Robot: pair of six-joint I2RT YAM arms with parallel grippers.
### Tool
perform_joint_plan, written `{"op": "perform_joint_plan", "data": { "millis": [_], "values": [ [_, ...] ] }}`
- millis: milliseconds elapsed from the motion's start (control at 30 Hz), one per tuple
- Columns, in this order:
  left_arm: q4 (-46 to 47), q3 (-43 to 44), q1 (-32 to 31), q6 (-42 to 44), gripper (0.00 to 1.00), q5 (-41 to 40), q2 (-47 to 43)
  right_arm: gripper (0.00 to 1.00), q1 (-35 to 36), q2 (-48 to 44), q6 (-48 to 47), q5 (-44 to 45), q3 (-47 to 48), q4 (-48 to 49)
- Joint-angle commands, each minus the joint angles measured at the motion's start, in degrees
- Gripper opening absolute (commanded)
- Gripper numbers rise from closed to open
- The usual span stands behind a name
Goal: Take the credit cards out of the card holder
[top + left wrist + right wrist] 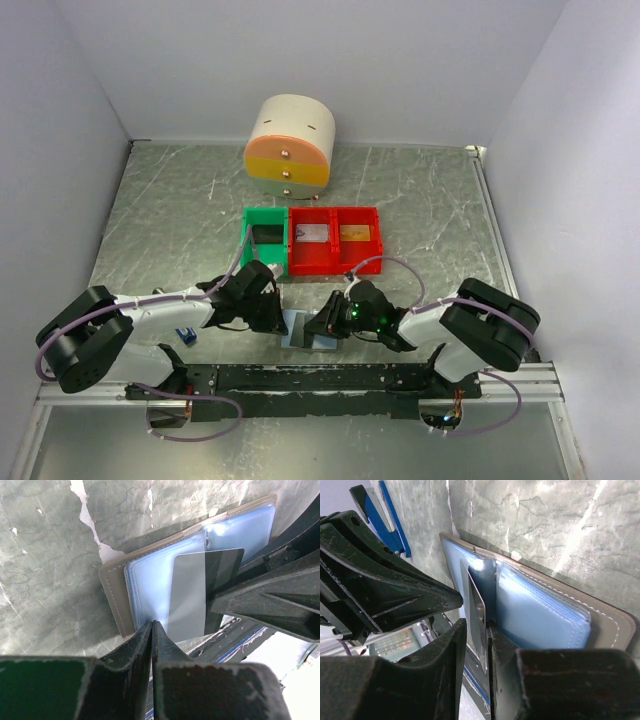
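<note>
The card holder (298,332) lies open on the table near the front edge, between my two grippers. It is grey-brown (112,595) with pale blue pockets (540,615). A grey credit card (192,592) sticks partway out of a pocket at the fold. My left gripper (151,625) is shut, its tips resting on the blue pockets beside that card. My right gripper (476,625) stands narrowly open around the credit card (477,605), which leans against one finger and is clear of the other. In the top view the left gripper (278,318) and right gripper (322,328) face each other over the holder.
Behind the holder stand a green bin (252,262) holding a black card (266,234) and a red bin (335,262) holding a silver card (313,234) and a gold one (354,233). A round drawer unit (289,146) is at the back. A blue-and-black stick (185,335) lies left.
</note>
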Motion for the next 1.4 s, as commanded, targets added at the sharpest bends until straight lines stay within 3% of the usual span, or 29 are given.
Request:
{"op": "perform_joint_plan", "data": {
  "millis": [0,167,367,633,733,1067,1233,1367],
  "values": [
    [-2.1,0.0,-0.5,0.8,0.15,-4.6,1.6,0.2,0.2,1.4,0.8,-1.1,-1.0,4.3],
    [-2.4,0.2,-0.6,0.8,0.15,-4.9,1.7,0.0,0.2,0.2,1.7,-0.7,-2.5,5.5],
    [-4.2,0.3,-0.5,0.9,0.15,-6.5,0.1,0.0,-1.7,-10.7,-2.3,4.8,-1.5,-11.2],
    [-7.1,1.2,-0.6,1.3,0.2,-9.0,-4.1,0.0,-3.2,-28.3,-15.6,11.5,5.9,-35.0],
    [-10.3,3.0,-0.6,1.8,0.3,-11.1,-7.1,0.0,-3.2,-31.4,-20.3,12.8,9.2,-38.9],
    [-25.2,13.9,-0.5,5.9,0.85,-26.4,-14.4,0.0,0.9,-31.9,-32.1,17.0,17.1,-37.8],
    [-31.5,20.2,3.2,11.2,0.93,-31.6,-15.0,0.0,7.2,-27.8,-39.0,25.7,23.5,-40.3],
    [-31.7,21.5,15.8,19.4,0.97,-27.0,-17.3,0.0,9.1,-24.4,-43.7,30.3,28.2,-41.2]
  ]
}}
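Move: The credit card stands up from the card holder between the right hand's fingertips, its middle roughly 1 cm to the left and level in height. The open holder's middle is about 1 cm left, 1 cm back and 2 cm below that hand; the red tray lies some 20 cm ahead and 5 cm right, the green tray 20 cm ahead and 11 cm left. From the left hand, the card is about 4 cm right and 1 cm above. The right fingers shut on the card and draw it up out of the pocket, rising about 16 cm and going some 5 cm forward, bowing right and coming back, while the fingertips swing forward some 40 degrees. The left hand first keeps its shut fingers on the holder, then lifts off upward, forward and left, opening wide. ##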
